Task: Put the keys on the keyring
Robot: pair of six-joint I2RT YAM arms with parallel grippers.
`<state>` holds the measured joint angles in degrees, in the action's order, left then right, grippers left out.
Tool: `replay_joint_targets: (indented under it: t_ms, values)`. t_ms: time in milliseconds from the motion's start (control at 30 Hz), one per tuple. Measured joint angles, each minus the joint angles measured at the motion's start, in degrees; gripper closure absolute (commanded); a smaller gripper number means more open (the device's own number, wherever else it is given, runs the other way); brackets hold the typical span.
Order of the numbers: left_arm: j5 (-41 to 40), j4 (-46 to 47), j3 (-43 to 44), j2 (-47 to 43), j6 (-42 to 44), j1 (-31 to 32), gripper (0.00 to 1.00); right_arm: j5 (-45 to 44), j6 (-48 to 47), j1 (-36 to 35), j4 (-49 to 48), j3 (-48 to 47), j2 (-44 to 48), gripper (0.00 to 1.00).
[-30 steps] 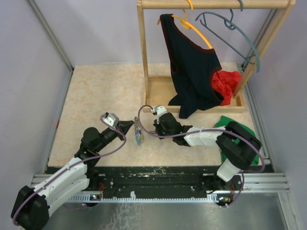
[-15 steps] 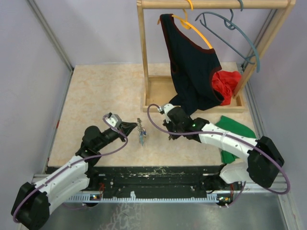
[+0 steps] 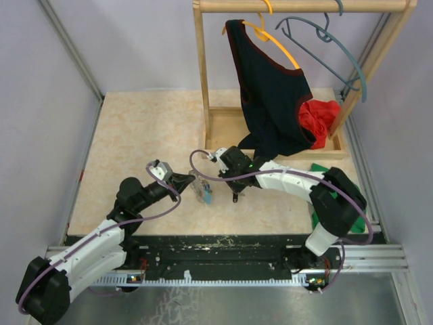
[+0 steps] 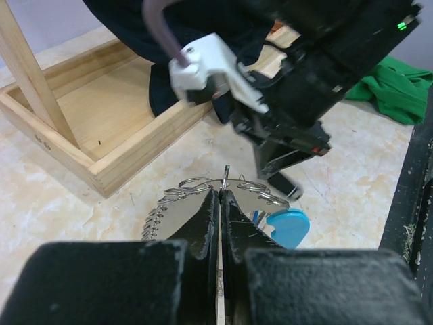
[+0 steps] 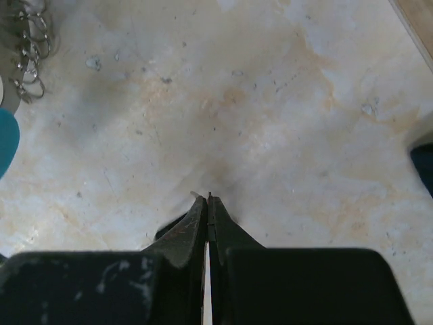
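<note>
The keyring point(image 3: 200, 189), a loop of coiled grey wire with small rings and a light-blue section point(image 4: 291, 227), hangs from my left gripper above the table. My left gripper point(image 3: 189, 180) is shut on its wire, and the wire pokes up between the tips of the left gripper point(image 4: 222, 193). My right gripper point(image 3: 235, 197) points down just right of the keyring. The right gripper point(image 5: 208, 200) is shut on a thin metal sliver of one of the keys point(image 5: 197, 195), close above the tabletop. A small black piece point(image 4: 289, 189) shows at its tips. The keyring's rings point(image 5: 30, 47) sit at the upper left of the right wrist view.
A wooden rack with a base tray point(image 3: 223, 128) stands behind, carrying a dark garment point(image 3: 270, 101) on a yellow hanger and a grey-blue hanger point(image 3: 338, 47). Red cloth point(image 3: 319, 115) lies in the tray. Green cloth point(image 4: 396, 88) lies at the right.
The right arm swung out to the right, then came back left to the keyring's right side, jaws shut throughout. The left gripper held the keyring nearly still.
</note>
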<state>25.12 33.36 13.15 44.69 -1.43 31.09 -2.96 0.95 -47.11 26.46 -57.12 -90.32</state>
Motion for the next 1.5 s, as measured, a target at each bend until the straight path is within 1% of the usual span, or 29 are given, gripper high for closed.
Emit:
replay_joint_targets:
  t_ms: [167, 267, 400, 567, 700, 767, 900, 1033, 1200, 1300, 1500]
  values:
    - [0.11, 0.00, 0.00, 0.00, -0.02, 0.02, 0.99, 0.70, -1.84, 0.02, -3.76, -2.67, -8.00, 1.00]
    - [0.22, -0.02, 0.00, -0.02, -0.02, 0.02, 0.99, 0.98, -2.47, 0.02, -5.51, -3.23, -9.92, 0.96]
    - [0.20, -0.02, 0.00, -0.13, -0.04, 0.02, 0.99, 1.46, -2.84, 0.02, -7.56, -3.32, -10.08, 0.90]
    - [-0.07, -0.02, 0.00, -0.52, -0.04, 0.02, 0.99, 2.58, -2.89, 0.07, -8.63, -3.15, -9.35, 0.85]
    - [-0.17, -0.02, 0.00, -0.63, -0.07, 0.02, 0.99, 4.22, -3.21, 0.26, -9.18, -1.70, -5.86, 0.76]
    - [-0.22, -0.02, 0.00, -0.66, -0.07, 0.02, 0.99, 4.92, -3.91, 0.39, -9.40, -1.01, -3.45, 0.74]
    - [-0.26, -0.02, 0.00, -0.66, -0.07, 0.02, 0.99, 5.64, -5.40, 0.44, -9.25, -0.61, 0.00, 0.75]
    - [-0.28, -0.02, 0.00, -0.66, -0.09, 0.02, 0.99, 5.16, -5.95, 0.66, -9.35, -0.24, 0.48, 0.77]
    - [-0.26, -0.02, 0.00, -0.66, -0.11, 0.02, 0.99, 5.86, -5.75, 2.58, -14.67, 6.49, 1.42, 0.77]
    - [-0.26, -0.02, 0.00, -0.66, -0.11, 0.02, 0.99, 6.14, -5.66, 2.99, -17.53, 9.84, 1.55, 0.76]
    - [-0.22, 0.00, 0.00, -0.63, -0.26, 0.02, 0.99, 6.34, -5.64, 2.99, -22.69, 11.02, 1.55, 0.76]
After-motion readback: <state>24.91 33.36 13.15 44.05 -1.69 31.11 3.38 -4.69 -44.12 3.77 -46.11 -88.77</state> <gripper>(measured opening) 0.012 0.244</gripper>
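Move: The key is already in the right fingers; the set-down spot on the bare table lies about 2 cm ahead, 2 cm to the left and 4 cm below the right hand. The keyring hangs from the left fingers, roughly 10 cm left, 2 cm back and 7 cm above the right hand; the dark garment's hem is some 14 cm ahead, 8 cm right and 3 cm below. From the left hand that spot is about 2 cm ahead, 12 cm right and 16 cm down. The key is lowered about 3 cm to the table as the right hand also eases forward and left, away from the garment's side; there the fingers let go, opening to about a quarter. The empty hand rises some 5 cm, tilting about 10 degrees, then sinks about 4 cm, drawing back and right, to bring the parted tips over the key. The left hand stays put, still pinching the keyring. ##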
